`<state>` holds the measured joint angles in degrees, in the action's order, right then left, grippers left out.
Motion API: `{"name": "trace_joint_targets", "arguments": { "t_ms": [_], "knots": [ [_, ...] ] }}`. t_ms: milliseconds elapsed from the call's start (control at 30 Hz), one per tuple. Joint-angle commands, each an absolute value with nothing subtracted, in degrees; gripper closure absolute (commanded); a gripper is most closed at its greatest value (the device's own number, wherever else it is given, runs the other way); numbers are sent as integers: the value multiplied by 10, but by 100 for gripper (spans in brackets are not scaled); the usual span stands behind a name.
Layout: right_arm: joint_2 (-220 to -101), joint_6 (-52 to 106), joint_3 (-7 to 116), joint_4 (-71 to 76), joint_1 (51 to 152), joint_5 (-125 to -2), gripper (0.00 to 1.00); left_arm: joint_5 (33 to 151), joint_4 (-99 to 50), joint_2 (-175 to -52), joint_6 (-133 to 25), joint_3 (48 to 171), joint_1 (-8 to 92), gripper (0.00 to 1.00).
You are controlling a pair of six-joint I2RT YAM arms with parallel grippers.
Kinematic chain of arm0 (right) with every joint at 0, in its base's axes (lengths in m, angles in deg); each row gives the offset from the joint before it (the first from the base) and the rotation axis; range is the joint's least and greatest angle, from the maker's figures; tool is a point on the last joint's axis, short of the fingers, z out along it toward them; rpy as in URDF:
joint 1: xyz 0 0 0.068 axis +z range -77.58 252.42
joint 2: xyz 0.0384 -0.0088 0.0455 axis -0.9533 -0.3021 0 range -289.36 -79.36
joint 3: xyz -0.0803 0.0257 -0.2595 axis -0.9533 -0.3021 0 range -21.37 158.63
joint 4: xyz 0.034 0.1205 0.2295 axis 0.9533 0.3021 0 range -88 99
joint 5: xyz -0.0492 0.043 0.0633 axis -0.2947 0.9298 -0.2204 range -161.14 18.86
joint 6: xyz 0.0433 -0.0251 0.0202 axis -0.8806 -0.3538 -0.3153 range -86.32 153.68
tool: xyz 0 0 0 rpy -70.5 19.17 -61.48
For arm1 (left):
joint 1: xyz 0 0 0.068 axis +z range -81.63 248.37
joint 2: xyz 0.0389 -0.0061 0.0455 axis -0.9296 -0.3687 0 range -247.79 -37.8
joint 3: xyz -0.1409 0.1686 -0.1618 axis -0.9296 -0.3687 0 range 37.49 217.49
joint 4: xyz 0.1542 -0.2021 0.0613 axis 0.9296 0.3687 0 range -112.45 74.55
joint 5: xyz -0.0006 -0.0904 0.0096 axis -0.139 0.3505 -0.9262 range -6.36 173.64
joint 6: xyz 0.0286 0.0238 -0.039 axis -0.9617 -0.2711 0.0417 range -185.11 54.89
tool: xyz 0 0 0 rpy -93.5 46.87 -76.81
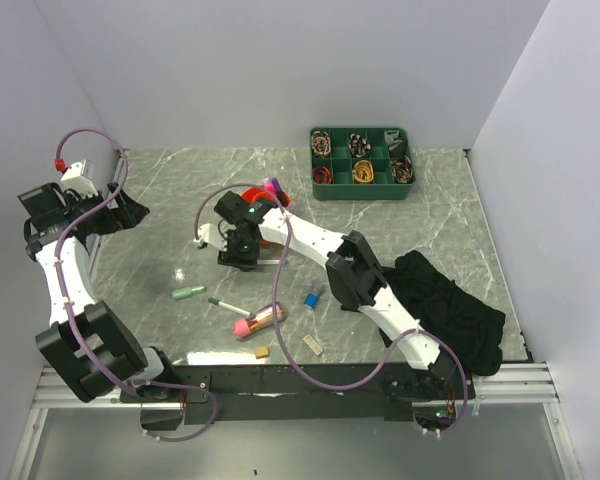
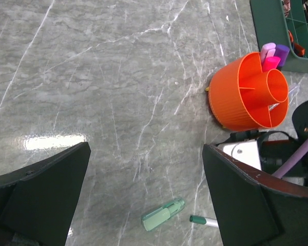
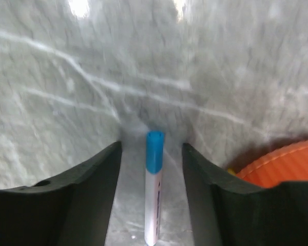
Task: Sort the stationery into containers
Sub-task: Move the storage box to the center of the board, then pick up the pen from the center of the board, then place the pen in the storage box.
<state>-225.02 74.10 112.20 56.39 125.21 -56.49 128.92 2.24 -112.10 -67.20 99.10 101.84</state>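
My right gripper [image 3: 151,148] is open and low over the table, its fingers on either side of a white marker with a blue cap [image 3: 154,184] that lies flat between them without touching. The orange round organiser [image 2: 249,92] stands just beside it, with pink and purple highlighters [image 2: 272,55] in one section. It also shows in the top view [image 1: 256,193], partly behind my right gripper [image 1: 240,258]. My left gripper [image 2: 146,169] is open and empty, high above the table at the far left [image 1: 128,212]. A green highlighter [image 2: 163,214] and a green-capped pen [image 2: 203,220] lie below it.
A pink tube case [image 1: 258,320], a small blue piece [image 1: 311,299], two beige erasers [image 1: 313,345] and a white pen [image 1: 220,357] lie near the front edge. The green tray of ribbon rolls [image 1: 361,190] stands at the back. A black cloth [image 1: 450,305] lies at the right.
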Motion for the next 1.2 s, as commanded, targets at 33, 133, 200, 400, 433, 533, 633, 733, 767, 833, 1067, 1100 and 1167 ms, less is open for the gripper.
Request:
{"name": "trace_joint_targets", "arguments": {
  "t_ms": [33, 133, 200, 400, 433, 533, 633, 733, 767, 833, 1067, 1100, 1167],
  "knots": [
    [-2246, 750, 1102, 604, 1247, -529, 47, 1303, 13, -1129, -682, 989, 1022, 1],
    [-2248, 758, 1093, 625, 1250, -517, 55, 1304, 8, -1132, -678, 989, 1022, 1],
    [-2250, 766, 1088, 639, 1251, -508, 62, 1304, 5, -1133, -676, 989, 1023, 1],
    [-2249, 787, 1098, 648, 1255, -500, 90, 1302, 2, -1133, -675, 988, 1023, 1],
    [-2247, 786, 1107, 651, 1256, -498, 96, 1302, 3, -1132, -676, 987, 1021, 1],
    [-2227, 781, 1145, 661, 1255, -486, 100, 1305, 8, -1129, -683, 987, 1022, 1],
    [-2167, 771, 1144, 641, 1255, -444, 100, 1305, 11, -1128, -691, 990, 1023, 1],
    [-2088, 736, 1100, 583, 1250, -378, 100, 1314, 21, -1130, -699, 1002, 1020, 1],
    [-2045, 717, 1058, 529, 1237, -356, 100, 1317, 29, -1132, -710, 1010, 1017, 1],
    [-1981, 645, 1006, 459, 1216, -287, 100, 1316, 64, -1139, -728, 1023, 1005, 1],
    [-1820, 401, 671, -73, 1117, -300, 100, 1236, 134, -1145, -812, 1069, 887, 1],
    [-1811, 384, 645, -120, 1100, -315, 100, 1227, 133, -1147, -810, 1073, 878, 1],
    [-1796, 342, 586, -239, 1083, -340, 100, 1208, 142, -1164, -804, 1092, 855, 1]
  ]
}}
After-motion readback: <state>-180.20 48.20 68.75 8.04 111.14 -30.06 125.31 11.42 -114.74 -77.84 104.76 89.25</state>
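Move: The blue-capped marker lies almost between my open right fingertips, its middle about 4 cm to the right, 1 cm back and 1 cm below. The orange storage box stands some 10 cm ahead and 5 cm to the right, its middle 3 cm higher. On the board, the green-capped marker lies 10 cm back and 4 cm left, the pencil case 14 cm back and 3 cm right. From my left hand, the blue-capped marker is roughly 30 cm right, 3 cm back and 20 cm down. I ease my right hand slightly back as its fingers shut on the blue-capped marker near its cap. Then I lift steeply, about 26 cm, going back first and then forward and right, and roll the hand some 50 degrees so the fingers swing up from pointing down to nearly level, pointing left. Late on, my left hand, still open and empty, swings about 6 cm right. ##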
